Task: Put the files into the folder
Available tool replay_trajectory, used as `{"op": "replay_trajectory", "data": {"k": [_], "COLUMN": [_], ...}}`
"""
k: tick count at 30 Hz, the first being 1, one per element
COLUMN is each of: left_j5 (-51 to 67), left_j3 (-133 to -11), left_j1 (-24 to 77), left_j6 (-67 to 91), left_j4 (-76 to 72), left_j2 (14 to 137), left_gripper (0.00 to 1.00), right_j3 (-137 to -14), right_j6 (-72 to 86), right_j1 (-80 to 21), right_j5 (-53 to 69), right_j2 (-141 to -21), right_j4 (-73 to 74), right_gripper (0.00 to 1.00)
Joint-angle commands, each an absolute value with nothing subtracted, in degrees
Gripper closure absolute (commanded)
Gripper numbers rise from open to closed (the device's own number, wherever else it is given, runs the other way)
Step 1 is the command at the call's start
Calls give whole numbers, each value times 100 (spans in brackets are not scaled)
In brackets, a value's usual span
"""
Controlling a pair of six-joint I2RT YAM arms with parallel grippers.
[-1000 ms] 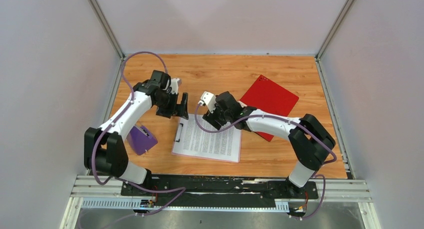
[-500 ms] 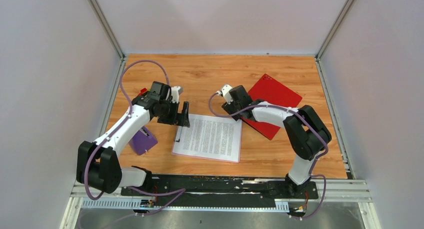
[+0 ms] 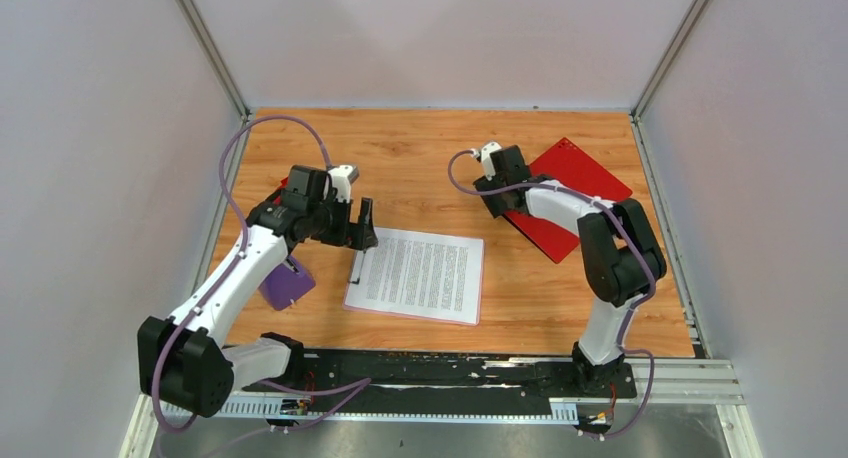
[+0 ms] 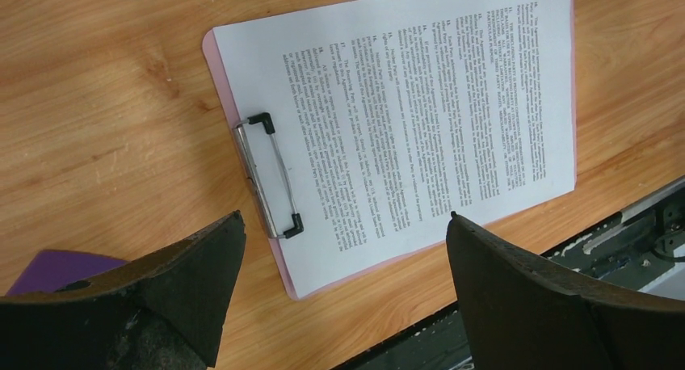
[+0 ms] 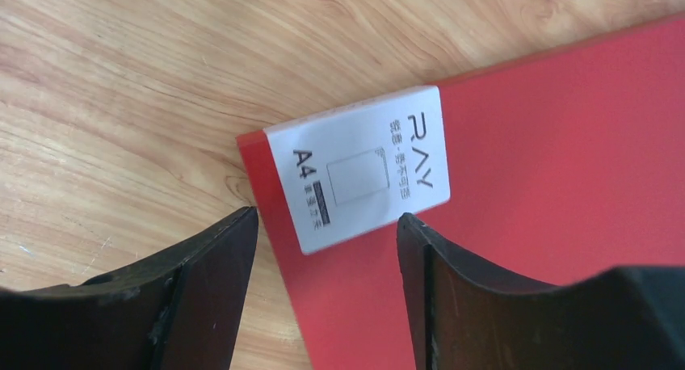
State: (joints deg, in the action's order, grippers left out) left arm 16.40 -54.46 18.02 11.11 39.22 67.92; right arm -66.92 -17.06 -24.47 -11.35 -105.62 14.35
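The files (image 3: 420, 276) are white printed sheets lying on a pink clipboard (image 4: 212, 51) at the table's middle, under its metal clip (image 4: 266, 176). In the left wrist view the files (image 4: 420, 103) fill the upper part. My left gripper (image 3: 362, 225) hangs open above the clip end, nothing between its fingers (image 4: 346, 216). The red folder (image 3: 590, 173) lies flat at the back right. My right gripper (image 3: 497, 200) is open at its left corner. In the right wrist view one finger is over wood, the other over the folder (image 5: 565, 184), and a white label (image 5: 363, 168) lies between them.
A purple object (image 3: 283, 281) lies left of the clipboard, below my left arm, and also shows as a purple corner (image 4: 56, 269) in the left wrist view. Grey walls close the table on three sides. The black base rail (image 3: 440, 370) runs along the near edge.
My right gripper has travelled from over the files to the folder's left corner. The folder has turned and shifted toward the back right. My left arm has drawn slightly left.
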Motion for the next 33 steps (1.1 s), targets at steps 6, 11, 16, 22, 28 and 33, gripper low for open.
{"op": "replay_trajectory", "data": {"k": [6, 11, 16, 22, 28, 33], "left_j5": [1511, 1710, 1807, 1748, 1427, 1270], "left_j3": [-5837, -6753, -7593, -7436, -6465, -6147], "left_j1": [1826, 1828, 1827, 1828, 1825, 1827], "left_j6": [1299, 1476, 1712, 2038, 2183, 2139], "left_j4": [3747, 4088, 4269, 3965, 3390, 3532], "left_j2": [6024, 5913, 5822, 5183, 4386, 4135], "left_gripper": [0, 0, 0, 0, 0, 0], "right_j3": [-7000, -6663, -6217, -5694, -5287, -5202], "right_j6": [-564, 96, 910, 1883, 2192, 2188], "right_j1": [-2426, -2434, -2435, -2435, -2430, -2435], "right_j5": [-182, 811, 1153, 409, 351, 447], "right_j2": [-8757, -7258, -5990, -4801, -4091, -3783], "right_j4": [2598, 2793, 2702, 2864, 2889, 3000], "right_gripper": [29, 1, 1, 1, 1, 1]}}
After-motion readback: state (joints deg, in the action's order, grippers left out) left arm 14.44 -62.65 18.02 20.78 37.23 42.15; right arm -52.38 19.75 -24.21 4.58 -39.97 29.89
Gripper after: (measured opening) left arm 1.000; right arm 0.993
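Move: The red folder's middle lies about 15 cm to the right of the right hand, level with it fore and aft and some 4 cm below; its white label is only about 2 cm right and 2 cm ahead. The pink clipboard is roughly 20 cm left and 19 cm back. From the left hand the folder is some 46 cm right, 16 cm ahead and 13 cm below; the clipboard is about 10 cm right and 3 cm back. Right hand opens, rises about 24 cm and draws back from the red folder; left hand rises some 18 cm. ##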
